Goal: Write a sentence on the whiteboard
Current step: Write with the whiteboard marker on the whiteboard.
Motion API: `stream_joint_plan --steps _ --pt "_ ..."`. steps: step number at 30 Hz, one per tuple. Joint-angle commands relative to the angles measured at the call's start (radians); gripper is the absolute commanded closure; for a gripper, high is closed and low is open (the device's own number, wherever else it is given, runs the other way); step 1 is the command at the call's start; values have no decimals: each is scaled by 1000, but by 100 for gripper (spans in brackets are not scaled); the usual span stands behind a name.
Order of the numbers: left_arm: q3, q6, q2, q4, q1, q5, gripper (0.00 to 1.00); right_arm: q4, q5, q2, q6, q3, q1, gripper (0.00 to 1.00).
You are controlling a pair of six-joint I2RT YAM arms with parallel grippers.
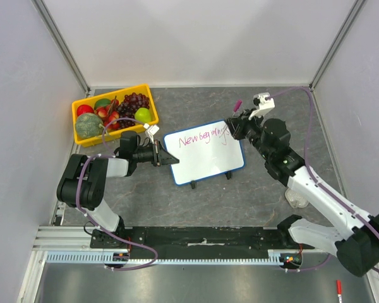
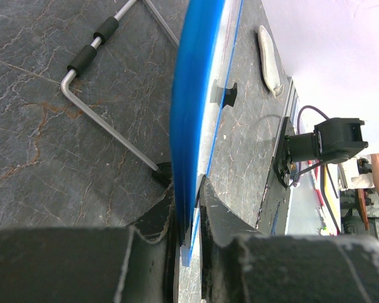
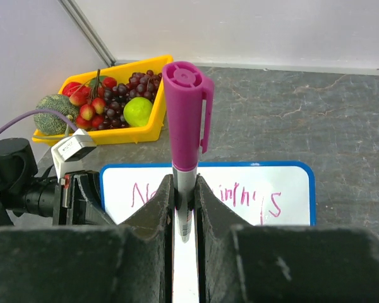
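The whiteboard [image 1: 208, 161] with its blue frame stands mid-table, tilted back on two black feet. Pink writing [image 1: 203, 136] along its top reads "New beginnings". My left gripper [image 1: 171, 160] is shut on the board's left edge. In the left wrist view the blue edge [image 2: 191, 113] runs between the jaws of the left gripper [image 2: 189, 211]. My right gripper [image 1: 235, 124] hovers at the board's upper right corner, shut on a marker [image 3: 186, 120] with a magenta cap pointing up. In the right wrist view the right gripper [image 3: 185, 192] hides the middle of the sentence [image 3: 260, 199] on the whiteboard [image 3: 297, 180].
A yellow tray [image 1: 150, 101] of fruit sits at the back left. A crumpled clear object [image 1: 297, 199] lies by the right arm. A red marker [image 1: 338, 291] lies off the table at the lower right. The board's wire stand [image 2: 98, 117] rests behind it.
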Motion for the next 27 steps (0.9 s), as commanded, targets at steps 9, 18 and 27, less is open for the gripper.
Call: stream_joint_plan --steps 9,18,27 --pt "-3 82 -45 -27 -5 -102 85 71 51 -123 19 -159 46 100" --pt "-72 134 -338 -114 -2 -351 37 34 8 -158 44 -142 46 100" --pt "-59 257 -898 -415 -227 -961 26 54 -89 -149 88 -127 46 100"
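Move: The left hand grips the whiteboard's left edge; the board's middle lies about 12 cm to its right, 4 cm ahead and roughly level with it. The fruit tray stands some 18 cm ahead and 22 cm left of this hand, a few centimetres lower. From the right hand, which holds the marker, the board's middle is about 7 cm left, level fore and aft and some 20 cm below, with the last letter "s" roughly 6 cm ahead and straight below. The left hand, at first still, spreads its fingers to let go of the whiteboard's left edge, edges a little forward, then lifts away quickly by about 11 cm while drawing some 5 cm left, swinging counter-clockwise by nearly 30 degrees and rolling as it goes. Meanwhile the right hand keeps its grip on the marker, held off the board, and draws back about 4 cm from the last letters, dipping some 3 cm before rising slightly. ##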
